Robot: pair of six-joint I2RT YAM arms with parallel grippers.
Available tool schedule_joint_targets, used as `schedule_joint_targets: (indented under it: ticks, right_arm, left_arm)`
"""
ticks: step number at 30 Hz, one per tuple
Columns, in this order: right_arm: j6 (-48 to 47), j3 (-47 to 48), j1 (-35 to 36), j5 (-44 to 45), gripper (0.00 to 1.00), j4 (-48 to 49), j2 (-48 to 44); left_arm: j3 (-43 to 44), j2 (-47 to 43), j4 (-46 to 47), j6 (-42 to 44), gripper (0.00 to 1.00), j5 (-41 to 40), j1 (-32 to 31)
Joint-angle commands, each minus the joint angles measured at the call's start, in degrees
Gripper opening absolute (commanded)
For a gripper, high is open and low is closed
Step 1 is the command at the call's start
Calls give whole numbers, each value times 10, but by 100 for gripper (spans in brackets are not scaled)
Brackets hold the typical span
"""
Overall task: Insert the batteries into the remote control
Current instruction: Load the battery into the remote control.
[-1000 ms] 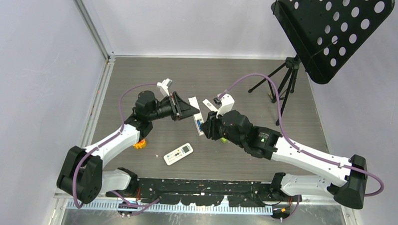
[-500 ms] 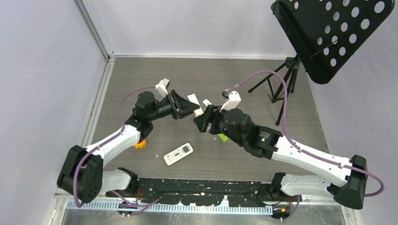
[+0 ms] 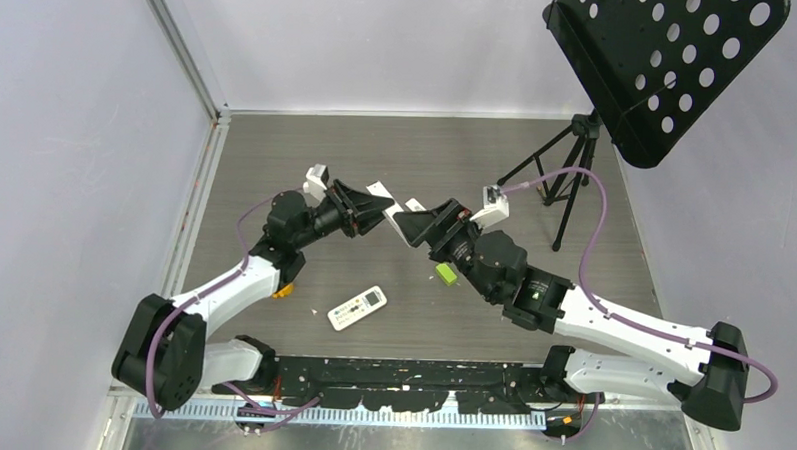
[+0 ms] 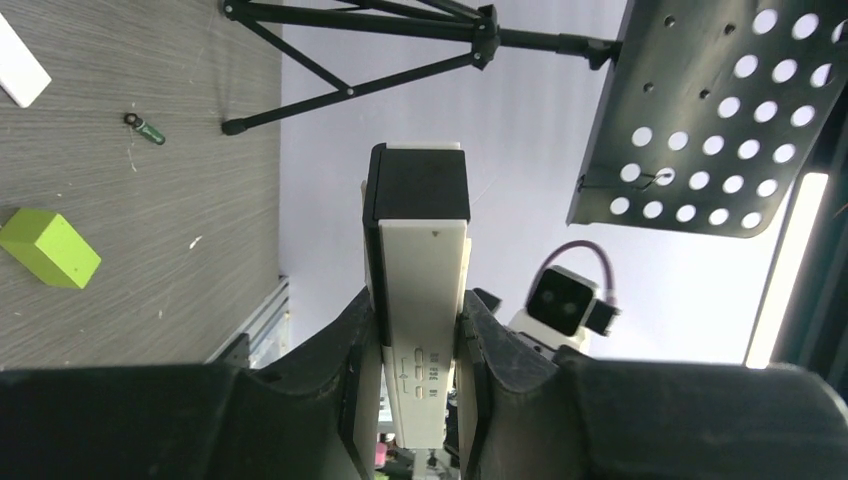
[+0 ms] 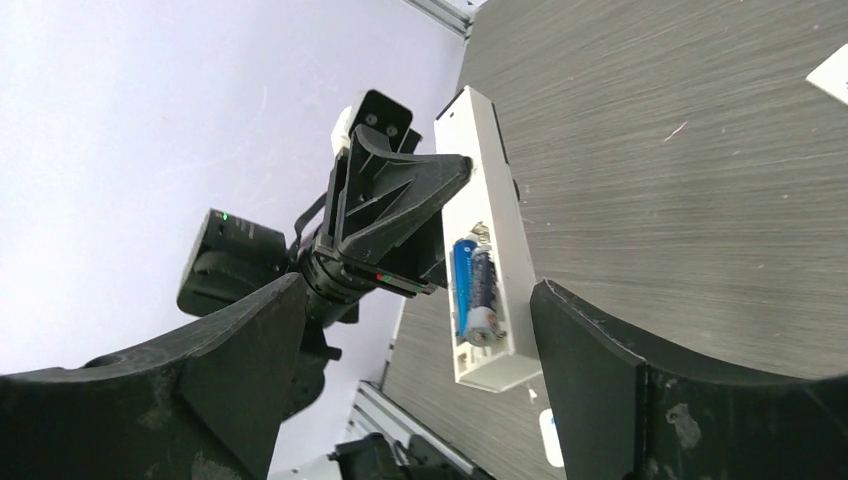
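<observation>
My left gripper (image 4: 418, 300) is shut on the white remote control (image 4: 420, 230) and holds it up off the table. In the right wrist view the remote control (image 5: 495, 180) shows its open back, with a blue battery (image 5: 463, 280) and a greyish one (image 5: 482, 285) lying side by side in the bay. The right gripper (image 5: 420, 290) stands wide open just short of the remote's end, with nothing between its fingers (image 5: 620, 370). A dark battery (image 4: 145, 128) lies loose on the table. From above, the left gripper (image 3: 383, 210) and the right gripper (image 3: 421, 226) face each other.
A bright green block (image 3: 445, 274) lies under the right arm. A second white remote (image 3: 358, 309) lies near the front, and an orange object (image 3: 284, 290) by the left arm. A small white piece (image 3: 413, 206) lies on the table. A black music stand (image 3: 670, 64) on a tripod stands at the back right.
The right gripper has opened wide, let go of the remote's end and drawn back, its wrist turning. The left gripper has swung the remote up and slightly left.
</observation>
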Motion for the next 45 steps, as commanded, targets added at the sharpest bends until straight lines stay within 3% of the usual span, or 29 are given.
schedule_joint_targets:
  ticks: [1, 14, 26, 45]
  right_arm:
    - [82, -18, 0, 32, 88, 68, -14]
    - [138, -68, 1, 40, 85, 155, -34]
    - [183, -99, 1, 35, 57, 216, -33]
    - [210, -78, -6, 30, 44, 187, 9]
  left_arm:
    - [-9, -41, 69, -59, 0, -39, -2]
    - [-19, -56, 97, -84, 0, -32, -2]
    - [-18, -48, 122, -95, 0, -20, -2]
    - [-2, -51, 120, -81, 0, 13, -3]
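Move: The remote being loaded is already in the left fingers, its middle about 2 cm to the right of the left hand and 1 cm back. From the open right hand its middle lies some 3 cm ahead and 2 cm left, about level. On the table, roughly 25 cm below the right hand, the green block lies 9 cm right and 1 cm ahead, the white cover 13 cm ahead and 4 cm right, and the second remote 8 cm back and 8 cm left. Left hand raises the remote about 4 cm; right rolls 25 degrees, left side up, fingers half-closing around the near end. ##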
